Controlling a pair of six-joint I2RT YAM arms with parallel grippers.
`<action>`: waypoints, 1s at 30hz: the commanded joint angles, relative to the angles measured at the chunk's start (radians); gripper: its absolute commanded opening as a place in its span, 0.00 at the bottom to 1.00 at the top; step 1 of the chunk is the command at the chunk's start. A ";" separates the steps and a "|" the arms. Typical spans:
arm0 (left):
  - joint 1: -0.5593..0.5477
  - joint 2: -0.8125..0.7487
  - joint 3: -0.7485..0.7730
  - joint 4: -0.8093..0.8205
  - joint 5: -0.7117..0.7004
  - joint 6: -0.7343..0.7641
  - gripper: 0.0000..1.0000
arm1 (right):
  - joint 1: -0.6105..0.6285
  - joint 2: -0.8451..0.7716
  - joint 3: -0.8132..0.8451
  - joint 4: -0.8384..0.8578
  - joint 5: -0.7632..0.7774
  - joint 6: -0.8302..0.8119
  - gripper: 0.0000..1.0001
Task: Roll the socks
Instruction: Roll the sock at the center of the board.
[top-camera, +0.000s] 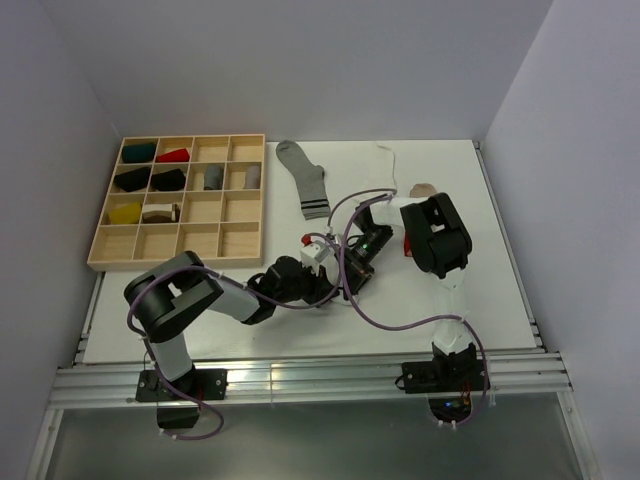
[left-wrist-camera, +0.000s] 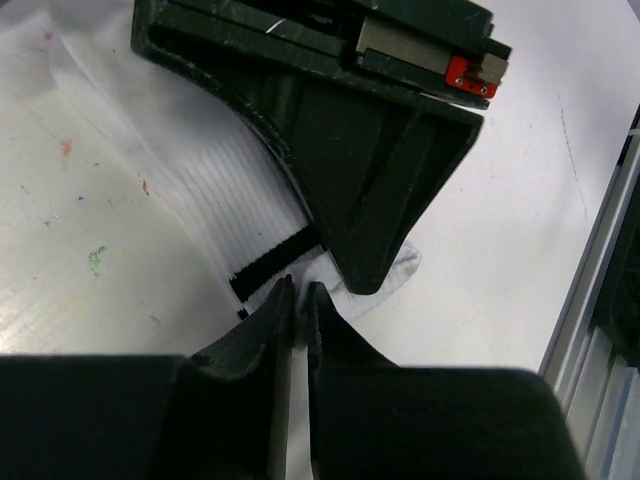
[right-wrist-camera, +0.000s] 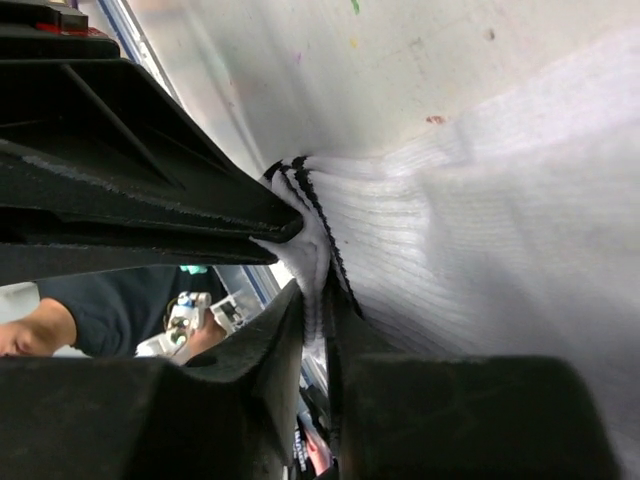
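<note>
A long white sock (left-wrist-camera: 215, 180) with black stripes at its cuff lies flat on the table. My left gripper (left-wrist-camera: 300, 292) is shut on a pinch of the cuff edge just past the black stripe (left-wrist-camera: 272, 255). My right gripper (right-wrist-camera: 315, 295) is shut on the same cuff (right-wrist-camera: 320, 240), fabric folded between its fingers. The two grippers meet tip to tip at mid table (top-camera: 340, 275). The rest of the white sock (top-camera: 385, 162) runs toward the back. A beige sock (top-camera: 425, 188) shows partly behind the right arm.
A grey sock (top-camera: 305, 180) with dark stripes lies at the back centre. A wooden compartment tray (top-camera: 100, 240) with several rolled socks stands at the left. Cables loop over the table near the grippers. The table's metal rail (left-wrist-camera: 600, 260) runs close on the near side.
</note>
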 joint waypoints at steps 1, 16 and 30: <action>-0.008 0.021 0.011 -0.012 0.025 -0.059 0.00 | -0.011 -0.067 -0.014 0.092 0.036 0.034 0.20; 0.044 0.023 0.117 -0.357 0.046 -0.300 0.00 | -0.081 -0.433 -0.147 0.368 0.272 0.198 0.48; 0.129 0.125 0.312 -0.716 0.302 -0.481 0.00 | 0.026 -0.937 -0.517 0.672 0.490 -0.047 0.46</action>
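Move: The left fingers already pinch the left part of the white sock's turned-over cuff. The cuff's middle is about 3 cm to that hand's right, level fore-and-aft and 1 cm below it. The right fingers are closed at the cuff's right part, its middle some 1 cm to their left and 1 cm below. From the right hand, the red-ended sock lies about 17 cm ahead and 15 cm right; the grey sock is roughly 26 cm ahead and 12 cm left. Up about 10 cm and forward some 7 cm, drifting right, the right hand opens to about half, lets go of the cuff and backs off over the sock, its wrist swinging some 60 degrees until the fingers point more steeply down. The left hand stays almost in place, still pinching the cuff fold, sinks about 1 cm and rolls its wrist some 35 degrees, forward side going down. ##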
